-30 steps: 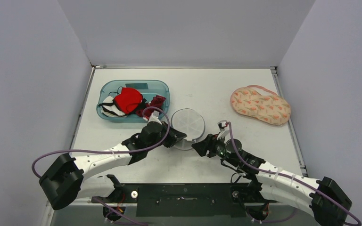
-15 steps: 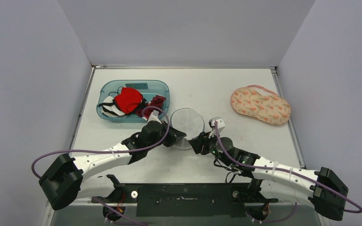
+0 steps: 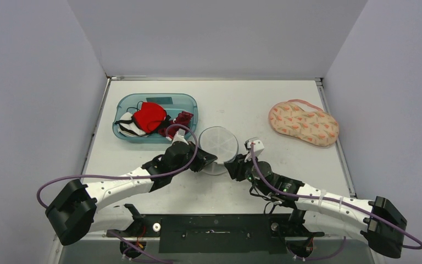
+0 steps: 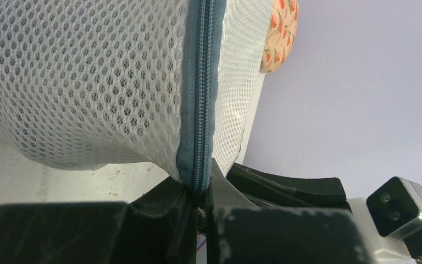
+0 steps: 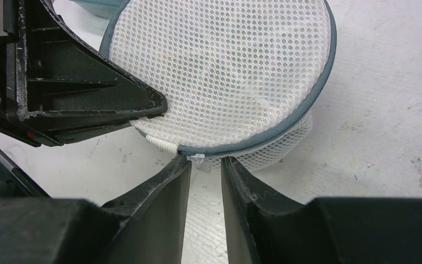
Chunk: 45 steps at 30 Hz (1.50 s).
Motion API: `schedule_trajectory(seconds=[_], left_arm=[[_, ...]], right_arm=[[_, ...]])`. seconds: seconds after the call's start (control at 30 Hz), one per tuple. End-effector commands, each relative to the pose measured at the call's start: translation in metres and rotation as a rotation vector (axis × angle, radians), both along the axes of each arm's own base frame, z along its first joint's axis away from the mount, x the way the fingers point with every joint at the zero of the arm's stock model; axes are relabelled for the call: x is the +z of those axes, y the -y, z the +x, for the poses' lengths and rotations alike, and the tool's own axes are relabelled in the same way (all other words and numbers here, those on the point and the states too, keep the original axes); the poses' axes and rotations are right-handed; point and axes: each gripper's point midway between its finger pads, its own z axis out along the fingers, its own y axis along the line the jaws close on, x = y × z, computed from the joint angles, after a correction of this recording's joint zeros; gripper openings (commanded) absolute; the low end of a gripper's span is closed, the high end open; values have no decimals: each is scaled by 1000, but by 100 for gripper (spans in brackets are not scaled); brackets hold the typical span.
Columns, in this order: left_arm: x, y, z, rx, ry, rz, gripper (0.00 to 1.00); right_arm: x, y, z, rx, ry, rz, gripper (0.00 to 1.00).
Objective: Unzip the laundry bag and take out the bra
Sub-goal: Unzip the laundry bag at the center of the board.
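The laundry bag is a round white mesh pouch with a blue-grey zipper round its edge, lying mid-table. My left gripper is shut on the bag's zipper seam at its near-left side. My right gripper is at the bag's near-right edge. Its jaws stand a narrow gap apart with the small white zipper pull just between the tips. The zipper looks closed. The bra is hidden; nothing shows through the mesh.
A teal bin with red, white and dark garments stands at the back left, close behind the left gripper. A peach floral padded piece lies at the right. Grey walls enclose the table on three sides.
The right arm has moved only slightly at the bag's edge, and its jaws have narrowed around the zipper pull. The left gripper and the bag have stayed put.
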Motion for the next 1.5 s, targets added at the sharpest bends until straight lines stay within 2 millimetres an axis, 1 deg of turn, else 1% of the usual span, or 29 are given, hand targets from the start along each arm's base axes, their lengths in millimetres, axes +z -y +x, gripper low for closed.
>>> schedule_trajectory(seconds=[0.0,0.13,0.43,0.73,0.83,0.87,1.1,1.27,1.47], left_arm=[[33,5,10,16,72,-60,0],[34,4,10,18,76,-65,0],[34,5,8,10,79,-71,0],[33,7,6,1,80,-76,0],[33,7,6,2,82,-74,0],[33,7,6,1,82,-75,0],[32,5,6,4,84,-69,0],[32,4,5,1,89,-64,0],[32,4,3,-10,93,-61,0]], right_arm=[[8,-4,5,-7,23,3,28],[6,-7,5,-4,16,-5,27],[7,-9,7,-7,16,0,22],[7,-10,7,-1,14,1,12],[8,-10,6,0,15,3,6],[8,-10,6,-1,15,4,5],[9,-4,5,-9,18,1,5],[4,9,6,-62,10,-14,5],[1,16,8,-99,5,-24,5]])
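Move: The zip pull of the laundry bag hangs just off my right fingertips, about 1 cm ahead, 1 cm left and 1 cm lower. The bag's mesh body centres some 6 cm farther out and 4 cm left of that hand, slightly lower. My left fingertips, already gripping the rim, are about 3 cm ahead and 6 cm left of my right hand. From my left hand, the pull lies roughly 5 cm right, 1 cm back and 2 cm down. I lower my half-open right fingers about 1.5 cm beside the zip pull and close them fully, but then draw them back off to the right about 1 cm, rising slightly, with nothing visible between them. My left hand stays put, keeping its pinch on the bag's rim by the end of the zip. ##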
